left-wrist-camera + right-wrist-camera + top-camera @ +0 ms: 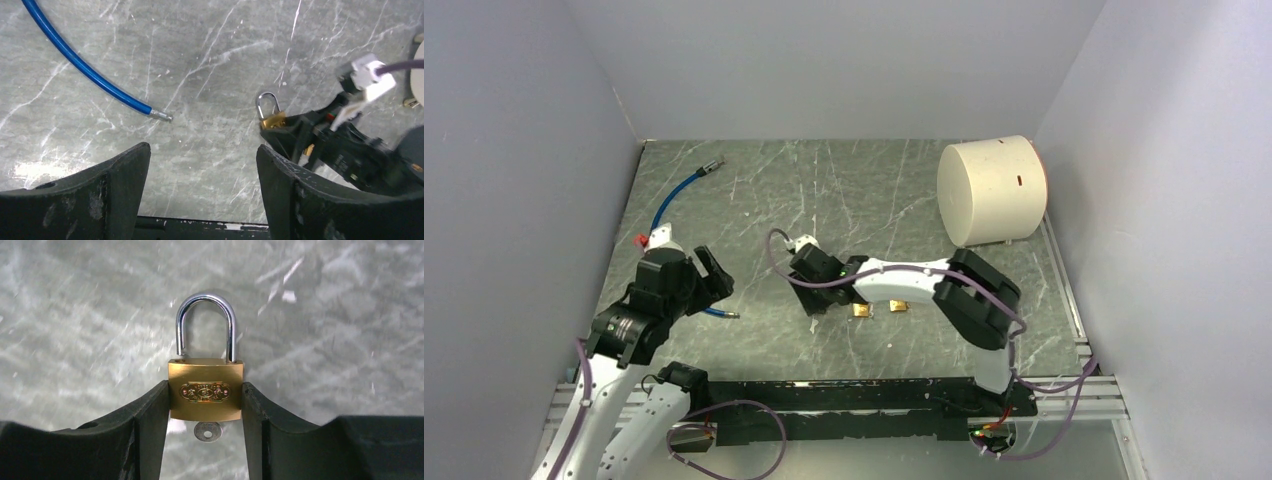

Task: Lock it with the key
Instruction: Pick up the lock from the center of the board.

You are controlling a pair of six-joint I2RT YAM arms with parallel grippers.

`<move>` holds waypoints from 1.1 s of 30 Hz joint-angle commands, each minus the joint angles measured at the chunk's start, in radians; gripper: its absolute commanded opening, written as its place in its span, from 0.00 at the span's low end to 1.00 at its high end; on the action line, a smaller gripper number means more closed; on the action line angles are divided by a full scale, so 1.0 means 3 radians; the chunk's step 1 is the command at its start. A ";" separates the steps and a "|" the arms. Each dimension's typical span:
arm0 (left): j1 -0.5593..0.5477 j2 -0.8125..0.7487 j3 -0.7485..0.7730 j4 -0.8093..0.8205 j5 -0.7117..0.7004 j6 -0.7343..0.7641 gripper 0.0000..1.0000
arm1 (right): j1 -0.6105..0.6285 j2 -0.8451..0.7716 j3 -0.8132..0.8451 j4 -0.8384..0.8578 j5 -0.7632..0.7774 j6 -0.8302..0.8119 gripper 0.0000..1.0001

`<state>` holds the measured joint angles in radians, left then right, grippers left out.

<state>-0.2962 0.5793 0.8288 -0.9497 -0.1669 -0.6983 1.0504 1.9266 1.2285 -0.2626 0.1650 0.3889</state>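
A brass padlock [206,390] is clamped by its sides between the fingers of my right gripper [205,396], which is shut on it. Its steel shackle [205,322] is raised, the left leg out of the body. The key [207,431] sticks out of the lock's underside; only its round head shows. In the left wrist view the padlock [272,119] sits at the tip of the right gripper [287,132]. My left gripper [202,152] hangs open over bare table, to the left of the lock. In the top view the left gripper [709,275] and right gripper [809,290] face each other.
A blue cable [674,195] curves across the left of the table, its metal tip [162,115] close to the left gripper. A big white cylinder [991,190] lies at the back right. Two small brass pieces [879,308] lie under the right arm. Grey walls enclose the table.
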 commanded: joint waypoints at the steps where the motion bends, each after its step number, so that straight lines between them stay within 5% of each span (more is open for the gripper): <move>1: 0.0001 0.0210 -0.0033 0.0182 0.0232 0.0003 0.81 | -0.0003 -0.0619 -0.0193 0.0422 -0.0346 0.0276 0.00; 22: 0.0113 0.1028 -0.0549 0.2330 0.3114 -0.0239 0.73 | 0.0002 -0.2330 -0.1308 0.1103 -0.0996 0.0479 0.00; 33: 0.0113 0.1511 -0.0752 0.3081 0.3756 -0.0555 0.57 | 0.0001 -0.2395 -0.1197 0.0901 -0.0953 0.0401 0.00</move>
<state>-0.2657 1.0077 0.6056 -0.1722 0.8452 -0.8124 1.0504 1.2411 0.8223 -0.0467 -0.1177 0.5198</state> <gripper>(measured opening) 0.593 0.524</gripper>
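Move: The lock already sits in your right gripper just over the table. From the right hand, the waiting left gripper is about 14 cm to the left, 5 cm back and 17 cm higher; the near padlock lies some 12 cm right and 2 cm back, the far padlock about 19 cm right and 2 cm back. From the left hand, the held lock is about 14 cm right, 5 cm ahead and 17 cm below, and the blue hose tip lies 2 cm ahead, 1 cm left, 18 cm down. Keep the right grip on the lock's body and raise it about 15 cm while drawing it back some 8 cm, rolling the hand so its left side rises. Meanwhile sweep the left gripper about 16 cm right towards the shackle, yawing it some 40 degrees clockwise with its left side sinking, and partly close its fingers around the bow without gripping it. ##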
